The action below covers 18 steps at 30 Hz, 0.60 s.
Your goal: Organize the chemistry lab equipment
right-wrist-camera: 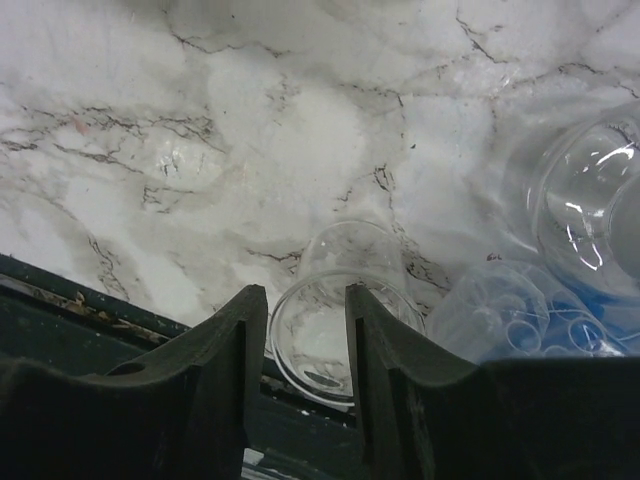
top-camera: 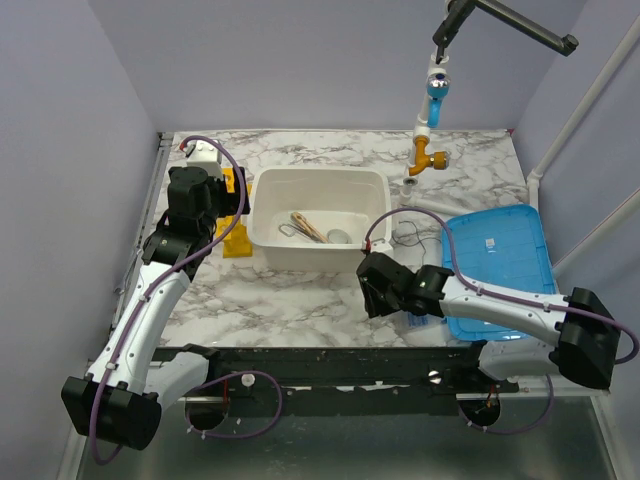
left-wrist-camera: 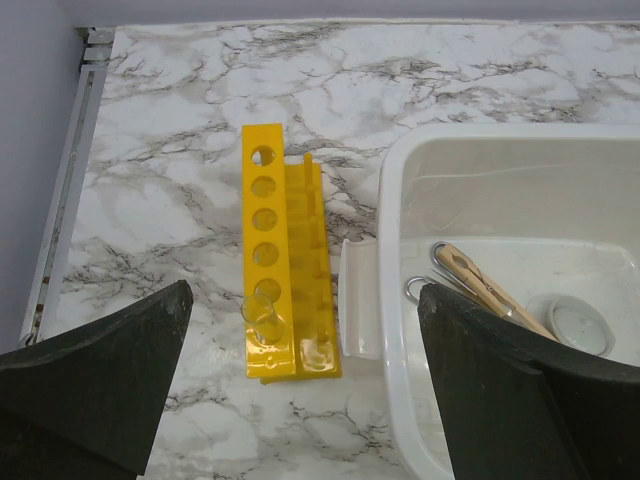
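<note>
A clear glass beaker (right-wrist-camera: pixel 345 260) stands near the table's front edge. My right gripper (right-wrist-camera: pixel 305 310) is low over it, its jaws partly apart astride the beaker's left wall, one finger outside and one over the mouth, with a gap still showing. Beside it lie a clear plastic bag with blue contents (right-wrist-camera: pixel 520 315) and more clear glassware (right-wrist-camera: pixel 590 195). My left gripper (left-wrist-camera: pixel 300 400) hangs wide open above the yellow holed rack (left-wrist-camera: pixel 265 215), which holds a clear tube (left-wrist-camera: pixel 264 320). A wooden stick (left-wrist-camera: pixel 480 285), metal tongs (left-wrist-camera: pixel 415 288) and a small round dish (left-wrist-camera: pixel 578 325) lie in the white tub (left-wrist-camera: pixel 395 300).
The white tub (top-camera: pixel 265 235) sits mid-table with the yellow rack (top-camera: pixel 237 240) against its left side. A blue lid (top-camera: pixel 500 265) lies at the right under my right arm. A tap (top-camera: pixel 430 150) stands at the back right. The table's front edge (right-wrist-camera: pixel 60 290) is right beside the beaker.
</note>
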Each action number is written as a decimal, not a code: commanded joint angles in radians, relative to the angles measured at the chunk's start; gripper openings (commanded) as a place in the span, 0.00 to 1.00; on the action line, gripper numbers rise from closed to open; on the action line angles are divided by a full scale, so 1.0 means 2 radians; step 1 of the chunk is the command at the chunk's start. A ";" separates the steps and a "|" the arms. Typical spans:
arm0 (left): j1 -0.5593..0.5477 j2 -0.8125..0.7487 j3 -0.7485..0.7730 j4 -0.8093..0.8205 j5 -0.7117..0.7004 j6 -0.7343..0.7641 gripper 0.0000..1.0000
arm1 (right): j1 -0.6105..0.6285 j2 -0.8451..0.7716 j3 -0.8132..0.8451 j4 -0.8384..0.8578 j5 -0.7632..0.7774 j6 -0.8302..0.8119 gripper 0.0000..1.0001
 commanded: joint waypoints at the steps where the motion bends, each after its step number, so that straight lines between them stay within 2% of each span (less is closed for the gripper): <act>1: 0.002 0.000 0.001 0.003 0.011 -0.006 0.99 | 0.010 0.025 -0.009 0.014 0.024 0.013 0.41; 13: 0.002 0.002 0.001 0.003 0.011 -0.006 0.99 | 0.041 0.082 0.006 0.005 0.068 0.025 0.25; 18: 0.001 0.001 0.001 0.003 0.011 -0.006 0.99 | 0.048 0.090 0.019 -0.008 0.075 0.037 0.08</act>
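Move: The clear beaker stands upright near the table's front edge, its middle roughly 2 cm right of the right hand, level fore and aft, and 5 cm below. From that hand the second beaker is some 7 cm ahead and 9 cm right, the blue bag 12 cm right and 1 cm ahead, the white bin about 19 cm ahead and 11 cm left. From the left hand, the clear beaker lies about 21 cm back, 24 cm right and 25 cm below. The clear beaker's left wall is taken between the right hand's fingers: already straddling it, the hand eases about 2.5 cm forward and left while sinking a little, its fingers tipping up by some 5 to 10 degrees. From nearly half open the fingers close almost shut about the rim, one inside the beaker and one outside. ##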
